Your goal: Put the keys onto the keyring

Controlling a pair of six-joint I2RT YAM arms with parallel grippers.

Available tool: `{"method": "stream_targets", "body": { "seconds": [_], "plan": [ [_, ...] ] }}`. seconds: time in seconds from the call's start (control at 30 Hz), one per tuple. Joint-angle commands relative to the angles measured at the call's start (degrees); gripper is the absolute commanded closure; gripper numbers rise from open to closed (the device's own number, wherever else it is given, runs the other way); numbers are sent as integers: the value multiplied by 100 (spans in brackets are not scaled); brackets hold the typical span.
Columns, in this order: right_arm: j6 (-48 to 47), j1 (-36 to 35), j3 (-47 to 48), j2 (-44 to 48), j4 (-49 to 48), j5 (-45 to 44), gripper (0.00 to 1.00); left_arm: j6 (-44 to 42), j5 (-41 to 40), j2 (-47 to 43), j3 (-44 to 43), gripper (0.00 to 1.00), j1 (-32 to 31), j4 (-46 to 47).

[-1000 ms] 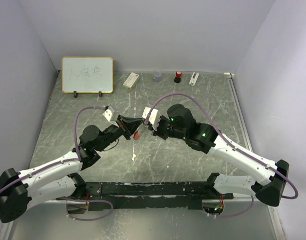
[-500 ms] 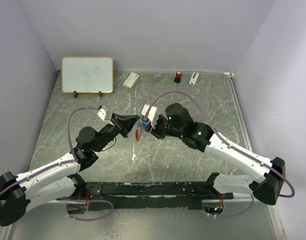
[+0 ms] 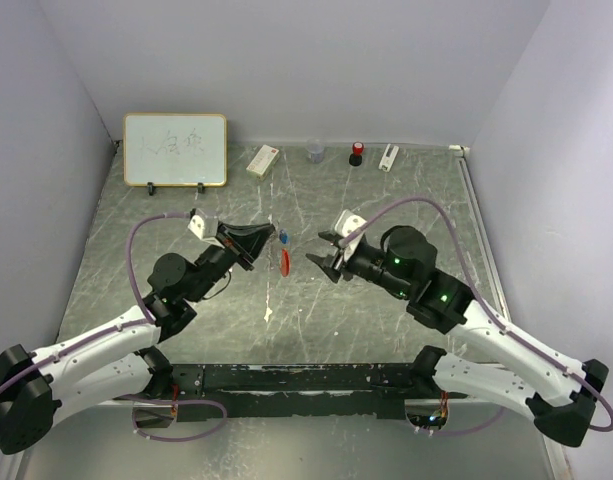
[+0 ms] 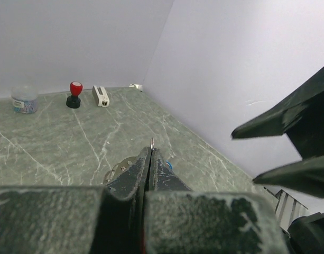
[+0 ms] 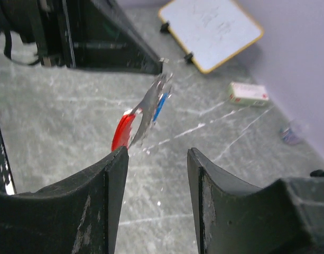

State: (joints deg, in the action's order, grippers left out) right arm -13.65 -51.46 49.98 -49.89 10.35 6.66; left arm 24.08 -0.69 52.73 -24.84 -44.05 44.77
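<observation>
My left gripper [image 3: 269,238] is shut on the keyring [image 3: 283,250], which hangs off its tip above the table. In the left wrist view the jaws are pressed together; a thin bit of ring [image 4: 151,142] sticks out past them. A red oblong fob [image 5: 122,132], grey metal loops [image 5: 150,108] and a blue-headed key [image 5: 160,106] dangle as one cluster. I cannot pick out a red-headed key. My right gripper [image 3: 322,259] stands open a short way to the right of the cluster, its fingers [image 5: 113,177] apart and holding nothing.
A whiteboard [image 3: 175,149] stands at the back left. Along the back wall are a small white box [image 3: 262,160], a clear jar [image 3: 315,152], a red-topped stamp [image 3: 356,153] and a white holder [image 3: 388,157]. A white scrap [image 3: 269,314] lies on the table.
My right gripper opened and drew back to the right, away from the keyring. The left gripper kept its hold and shifted slightly; the blue key now hangs with the ring.
</observation>
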Motion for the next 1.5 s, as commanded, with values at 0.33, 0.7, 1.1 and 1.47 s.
{"method": "stream_targets", "body": {
  "seconds": [0.33, 0.7, 1.1, 1.47],
  "plan": [
    [178, 252, -295, -26, -1668, 589, 62, -612, 1696, 96, -11, 93, 127, 958],
    [179, 581, -277, -157, -1771, 1628, 65, -850, 2895, 84, -82, 93, 327, 941],
    [30, 732, -270, -254, -1617, 2339, 81, -786, 3316, 173, -84, 93, 411, 1193],
    [47, 825, -225, -441, -1571, 2789, 82, -761, 3443, 217, -75, 93, 455, 1321]
  ]
}}
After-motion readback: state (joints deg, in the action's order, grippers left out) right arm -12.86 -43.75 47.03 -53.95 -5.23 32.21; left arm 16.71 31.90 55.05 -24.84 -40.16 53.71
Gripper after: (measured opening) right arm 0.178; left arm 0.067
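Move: From the right hand, half open and empty, the keyring in the left fingertips lies about 8 cm to the left and 5 cm ahead, nearly level. The blue key hangs some 3 cm under the keyring, and the red-handled piece about 7 cm under it. From the left hand, already shut on the ring, the right fingertips it is taken to are roughly 8 cm to the right and 5 cm back. Back about 6 cm and some 3 cm to its right, the left hand brings the still-pinched keyring to the right fingertips, swinging clockwise while its tips tilt up. The right hand rises quickly by 2–3 cm, then works left towards the ring, turning counter-clockwise nearly 20 degrees. Its fingers close from half open to a narrow gap around the ring's projecting wire. ##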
